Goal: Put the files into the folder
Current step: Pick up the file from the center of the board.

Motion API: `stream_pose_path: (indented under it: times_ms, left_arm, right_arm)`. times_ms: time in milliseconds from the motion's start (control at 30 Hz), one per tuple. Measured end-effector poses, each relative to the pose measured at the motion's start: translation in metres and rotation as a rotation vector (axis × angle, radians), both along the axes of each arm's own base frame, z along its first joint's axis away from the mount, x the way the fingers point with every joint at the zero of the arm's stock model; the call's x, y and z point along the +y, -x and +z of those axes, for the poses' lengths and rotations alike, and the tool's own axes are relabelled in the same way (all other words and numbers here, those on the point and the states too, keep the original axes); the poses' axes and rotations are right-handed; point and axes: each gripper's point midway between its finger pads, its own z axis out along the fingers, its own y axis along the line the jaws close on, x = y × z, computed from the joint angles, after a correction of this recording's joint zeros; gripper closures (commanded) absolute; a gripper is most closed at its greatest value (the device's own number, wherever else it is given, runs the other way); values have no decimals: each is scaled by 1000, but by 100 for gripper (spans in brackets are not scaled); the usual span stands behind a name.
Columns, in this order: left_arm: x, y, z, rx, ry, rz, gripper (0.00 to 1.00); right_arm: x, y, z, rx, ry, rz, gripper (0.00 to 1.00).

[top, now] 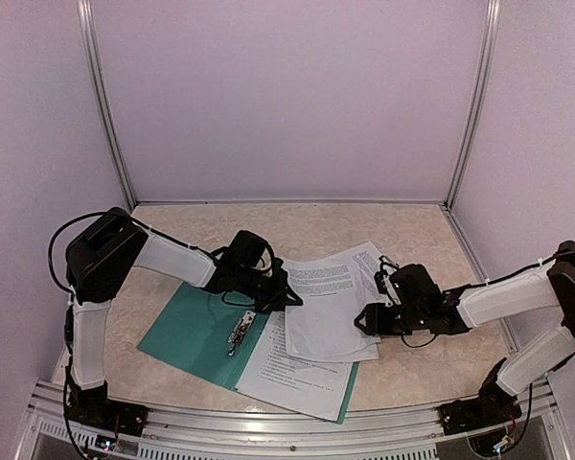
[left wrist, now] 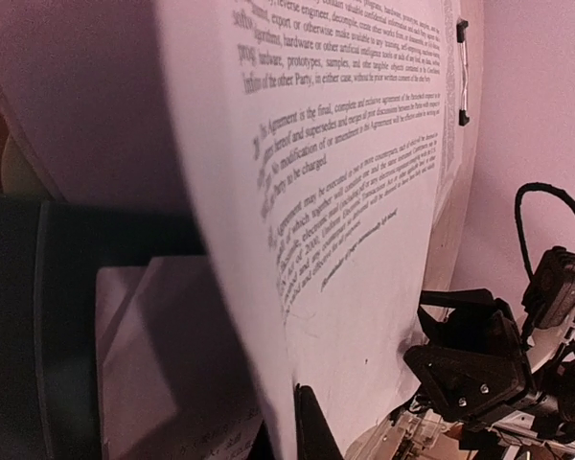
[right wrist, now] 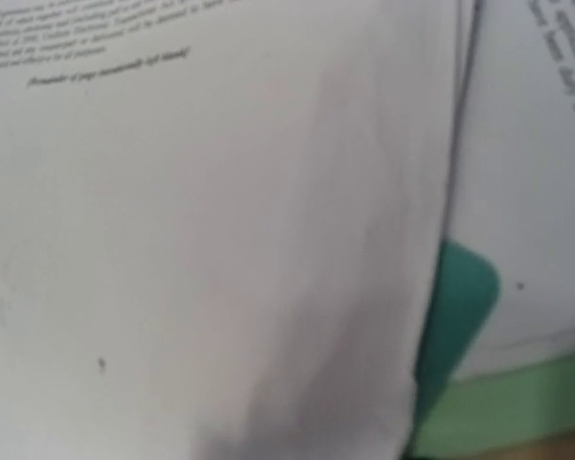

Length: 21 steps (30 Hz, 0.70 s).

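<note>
A white printed sheet of the files hangs between my two grippers over the open dark teal folder. My left gripper is shut on its left edge; in the left wrist view one black finger presses against the paper. My right gripper sits at the sheet's right edge. The sheet covers its fingers in the right wrist view. Another sheet lies on the folder's right leaf. A silver clip sits at the folder's spine.
More printed sheets lie fanned behind the raised one, with a wire clip at their far end. A teal folder corner and a pale green strip show under the paper. Walls enclose the table on three sides.
</note>
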Motion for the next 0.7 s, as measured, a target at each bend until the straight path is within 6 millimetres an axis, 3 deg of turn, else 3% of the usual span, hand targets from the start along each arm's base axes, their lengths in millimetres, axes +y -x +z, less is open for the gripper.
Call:
stream_pose_path:
  times_ms: [200, 333, 500, 700]
  left_arm:
    - [8, 1, 21, -53, -34, -41, 100]
    - [15, 1, 47, -118, -49, -88, 100]
    - [27, 7, 88, -225, -42, -155, 100]
    - [35, 2, 109, -277, -38, -178, 96]
  right_arm:
    - [-14, 7, 6, 5, 71, -1, 20]
    - [-22, 4, 26, -39, 116, 2, 18]
    - [-17, -12, 65, -135, 119, 7, 17]
    - [-19, -11, 64, -136, 146, 21, 16]
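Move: The left hand is already shut on the file's left edge; the file's middle lies about 8 cm to its right and 3 cm back, roughly level. The folder's paper stack is some 15 cm back and 4 cm right of that hand, the folder's clip about 8 cm back and 12 cm left, both some 2 cm lower. From the right hand, at the file's right edge, the file's middle is about 7 cm left and 3 cm ahead; the loose pages lie some 6 cm ahead and 2 cm down. Keeping its pinch on the file's left edge, the left hand lifts it nearly straight up by about 11 cm, easing 3 to 4 cm left over the folder while the wrist turns and tips back some 20 degrees. The right hand opens from half to wide at the file's right edge, backs about 2 cm to the right, then rises some 6 cm and tilts slightly, staying close beside that edge. ##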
